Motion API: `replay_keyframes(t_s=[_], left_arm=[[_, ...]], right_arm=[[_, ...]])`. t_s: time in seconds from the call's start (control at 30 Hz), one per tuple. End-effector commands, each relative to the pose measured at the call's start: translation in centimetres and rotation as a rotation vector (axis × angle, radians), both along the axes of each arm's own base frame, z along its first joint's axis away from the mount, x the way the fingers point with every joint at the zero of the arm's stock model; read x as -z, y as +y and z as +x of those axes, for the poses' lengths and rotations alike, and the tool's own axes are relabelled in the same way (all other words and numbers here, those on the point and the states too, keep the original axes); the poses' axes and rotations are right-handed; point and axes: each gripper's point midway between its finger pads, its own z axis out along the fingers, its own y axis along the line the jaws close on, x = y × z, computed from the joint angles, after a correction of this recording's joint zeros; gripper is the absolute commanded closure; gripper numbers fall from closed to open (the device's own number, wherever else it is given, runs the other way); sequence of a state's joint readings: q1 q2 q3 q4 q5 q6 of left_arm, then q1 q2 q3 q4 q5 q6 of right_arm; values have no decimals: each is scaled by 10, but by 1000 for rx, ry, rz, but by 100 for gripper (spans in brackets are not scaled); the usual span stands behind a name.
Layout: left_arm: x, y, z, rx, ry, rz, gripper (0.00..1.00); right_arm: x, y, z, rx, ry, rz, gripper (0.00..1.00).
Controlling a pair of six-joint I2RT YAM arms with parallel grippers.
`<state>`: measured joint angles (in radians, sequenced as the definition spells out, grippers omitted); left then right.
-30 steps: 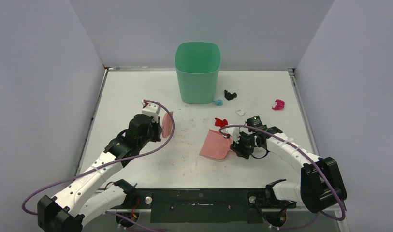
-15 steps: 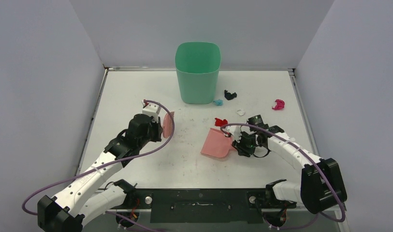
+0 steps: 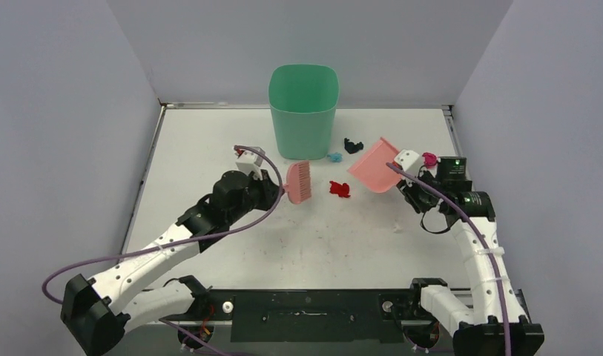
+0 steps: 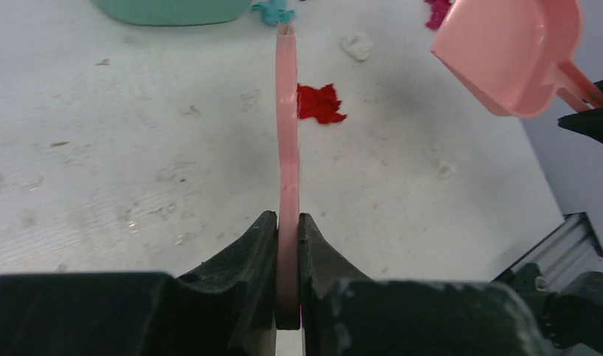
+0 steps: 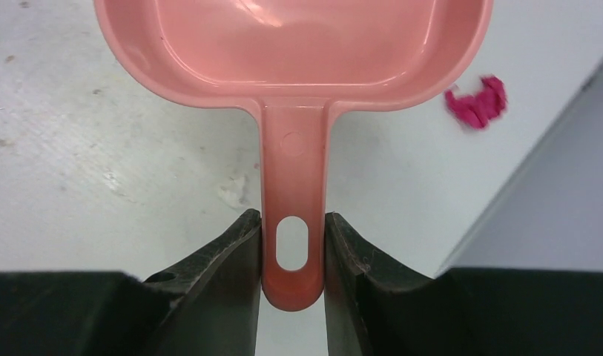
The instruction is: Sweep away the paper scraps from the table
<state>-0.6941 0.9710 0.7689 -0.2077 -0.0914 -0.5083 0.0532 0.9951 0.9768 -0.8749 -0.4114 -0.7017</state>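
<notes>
Paper scraps lie on the white table (image 3: 202, 141): a red one (image 3: 340, 189) in the middle, a light blue one (image 3: 334, 157) and a black one (image 3: 352, 145) by the bin, and a magenta one (image 3: 430, 158) at the right edge. A white scrap (image 4: 356, 46) shows in the left wrist view. My left gripper (image 3: 274, 189) (image 4: 287, 219) is shut on the pink brush (image 3: 298, 182), its bristles just left of the red scrap (image 4: 318, 102). My right gripper (image 3: 406, 178) (image 5: 292, 219) is shut on the handle of the pink dustpan (image 3: 375, 165) (image 5: 291, 44), held tilted above the table to the right of the red scrap.
A green bin (image 3: 303, 111) stands at the back centre, close behind the brush and dustpan. Grey walls close in the table on three sides. The magenta scrap (image 5: 476, 102) lies close to the right wall. A black rail (image 3: 305, 305) runs along the near edge.
My right gripper closed on the dustpan's handle, lifted it off the table and carried it back and right. My left arm moved the brush right, toward the red scrap.
</notes>
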Motion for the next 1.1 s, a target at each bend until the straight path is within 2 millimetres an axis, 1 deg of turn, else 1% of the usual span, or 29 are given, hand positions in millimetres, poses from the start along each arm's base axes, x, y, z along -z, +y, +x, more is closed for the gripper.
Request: replay_keyframes(t_s=[0.0, 0.03, 0.07, 0.13, 0.17, 0.23, 0.3, 0.4, 0.5, 0.6, 0.63, 0.73, 0.87, 0.97, 1.0, 1.07], left_arm=[[-68, -64, 19, -32, -117, -301, 100], [-71, -75, 22, -45, -119, -327, 100], [-66, -88, 26, -59, -116, -336, 100], [-67, -109, 33, -104, -138, -357, 100], [-73, -116, 41, -145, -153, -375, 100], [-74, -132, 53, -198, -159, -389, 100], [-72, -142, 68, -275, -152, -419, 100], [-63, -153, 91, -398, -116, -478, 100], [-50, -172, 113, -491, -72, -508, 100], [-38, -196, 131, -510, -41, -587, 100], [-37, -205, 137, -506, -38, -623, 100], [-26, -223, 153, -523, -17, -673, 100], [-5, -238, 177, -568, 26, -720, 100], [32, -246, 194, -609, 115, -736, 100], [41, -244, 201, -627, 141, -742, 100], [60, -243, 207, -655, 178, -748, 100]], right_arm=[[-28, -48, 1, 281, -128, -35, 95], [-30, -54, 1, 322, -150, -37, 95], [-33, -63, 1, 373, -178, -50, 95], [-35, -72, -1, 443, -204, -59, 95], [-32, -75, -3, 468, -202, -56, 95], [-29, -77, -7, 492, -196, -51, 95], [-28, -79, -11, 506, -191, -59, 95], [-30, -84, -17, 527, -196, -78, 95], [-28, -86, -20, 531, -193, -91, 95], [-22, -85, -22, 523, -173, -93, 95], [-20, -85, -22, 520, -163, -97, 95], [-13, -86, -23, 508, -145, -113, 95], [-11, -87, -27, 508, -114, -125, 95], [-16, -84, -31, 500, -105, -116, 95], [-20, -84, -32, 499, -111, -115, 95], [-24, -84, -34, 500, -120, -115, 95]])
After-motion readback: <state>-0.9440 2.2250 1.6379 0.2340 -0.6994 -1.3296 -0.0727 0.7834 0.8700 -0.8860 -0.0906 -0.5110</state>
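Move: From the left gripper, which holds the brush, the black scrap lies about 29 cm ahead, 25 cm to the right and 20 cm below. The teal scrap is some 24 ahead and 19 right, the red scrap 12 ahead and 19 right, the white scrap 18 ahead and 29 right. From the right gripper, holding the dustpan, the black scrap is roughly 30 cm ahead, 7 left and 17 below, the magenta scrap 24 ahead and 17 right. Bring the left gripper right about 25 cm and forward some 18 cm, passing the brush over the red scrap towards the black one; start rightward, bend forward, then sink about 6 cm, turning counter-clockwise and rolling its left side down. Meanwhile draw the raised dustpan right 8 cm and slightly back, turning it clockwise some 25 degrees. Keep both grips. ##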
